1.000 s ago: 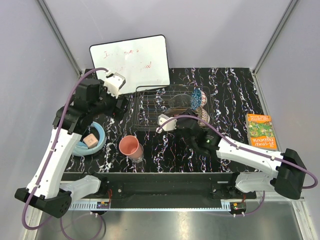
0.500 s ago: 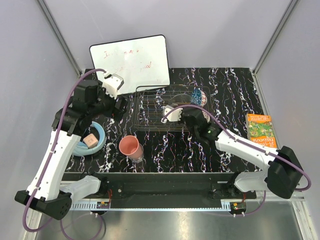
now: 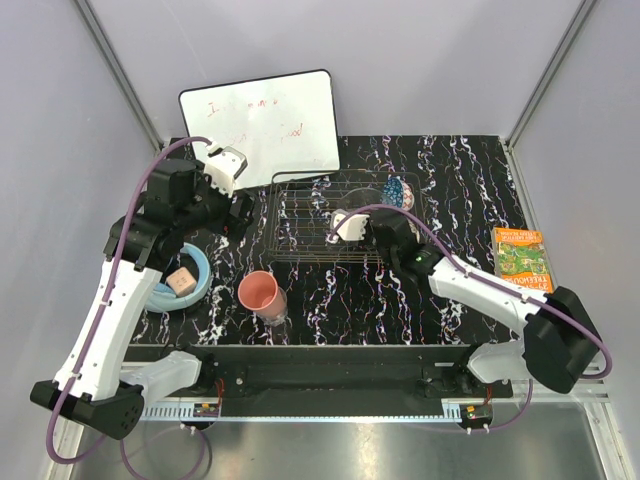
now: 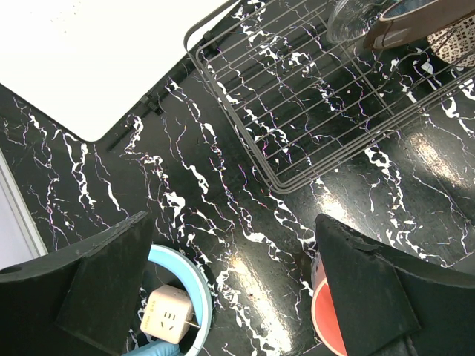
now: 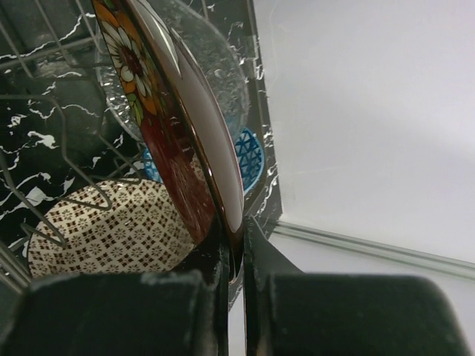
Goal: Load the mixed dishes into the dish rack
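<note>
My right gripper is shut on the rim of the red floral plate, which stands on edge over the right part of the dish rack. Behind the plate in the rack are a cream-gold patterned bowl, a blue patterned bowl and a clear glass bowl. The pink cup stands on the table in front of the rack. My left gripper hangs open above the table between the pink cup and a light-blue bowl, left of the dish rack.
A plain light-blue bowl holding a beige plug cube sits at the left. A whiteboard leans behind the rack. A green and orange book lies at the right edge.
My right gripper has carried the plate away from me, further in over the rack toward the bowls. The left arm has hardly moved.
</note>
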Controlling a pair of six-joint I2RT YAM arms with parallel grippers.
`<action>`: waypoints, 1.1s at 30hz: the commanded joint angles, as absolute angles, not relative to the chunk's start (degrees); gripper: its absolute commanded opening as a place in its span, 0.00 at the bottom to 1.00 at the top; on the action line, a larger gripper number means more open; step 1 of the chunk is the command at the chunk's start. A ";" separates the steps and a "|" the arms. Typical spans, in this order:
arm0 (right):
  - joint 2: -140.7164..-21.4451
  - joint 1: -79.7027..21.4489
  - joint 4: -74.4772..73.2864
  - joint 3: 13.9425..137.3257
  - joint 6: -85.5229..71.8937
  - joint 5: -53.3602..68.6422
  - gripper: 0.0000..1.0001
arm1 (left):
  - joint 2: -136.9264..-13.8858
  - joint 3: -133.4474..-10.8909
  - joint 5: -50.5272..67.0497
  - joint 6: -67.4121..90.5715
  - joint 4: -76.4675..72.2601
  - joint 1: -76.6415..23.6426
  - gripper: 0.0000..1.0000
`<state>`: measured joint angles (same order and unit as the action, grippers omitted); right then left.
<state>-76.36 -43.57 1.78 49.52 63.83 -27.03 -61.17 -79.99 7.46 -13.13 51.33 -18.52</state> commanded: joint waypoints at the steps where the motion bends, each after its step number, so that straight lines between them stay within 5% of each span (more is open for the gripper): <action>1: -76.46 -41.92 7.91 49.22 60.57 -26.10 0.00 | -60.73 -80.33 9.32 -12.83 48.43 -18.19 0.95; 17: -72.87 -42.18 10.55 48.07 56.42 -27.59 0.00 | -59.77 -78.75 9.14 -13.01 47.81 -18.19 0.95; 33: -60.47 -53.26 -5.27 48.08 53.09 -33.93 0.00 | -60.47 -79.10 9.93 -12.22 47.46 -18.19 0.94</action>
<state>-62.24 -52.77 -3.62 47.44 55.83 -30.74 -60.95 -78.96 8.60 -12.97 50.15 -18.46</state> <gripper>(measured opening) 0.045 0.943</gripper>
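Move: The right hand already pinches the red plate; the rack spot it is being taken to, between the glass bowl and the patterned bowl, lies roughly 4 cm left of the fingers and 12 cm below. From the hand, the glass bowl stands about 3 cm ahead and 5 cm left, the patterned bowl 3 cm back and 6 cm right, and the blue bowl 4 cm ahead and 5 cm right, all some 9 cm lower. From the idle left hand that spot is about 4 cm ahead, 26 cm right and 22 cm below. Keeping its pinch on the red plate's rim, the right hand first lowers it about 4 cm towards the rack between the bowls, edging slightly right. It hovers briefly, then climbs some 9 cm and draws back about 6 cm, away from that spot, drifting a little left while the wrist rolls about 10 degrees, its left side rising. ##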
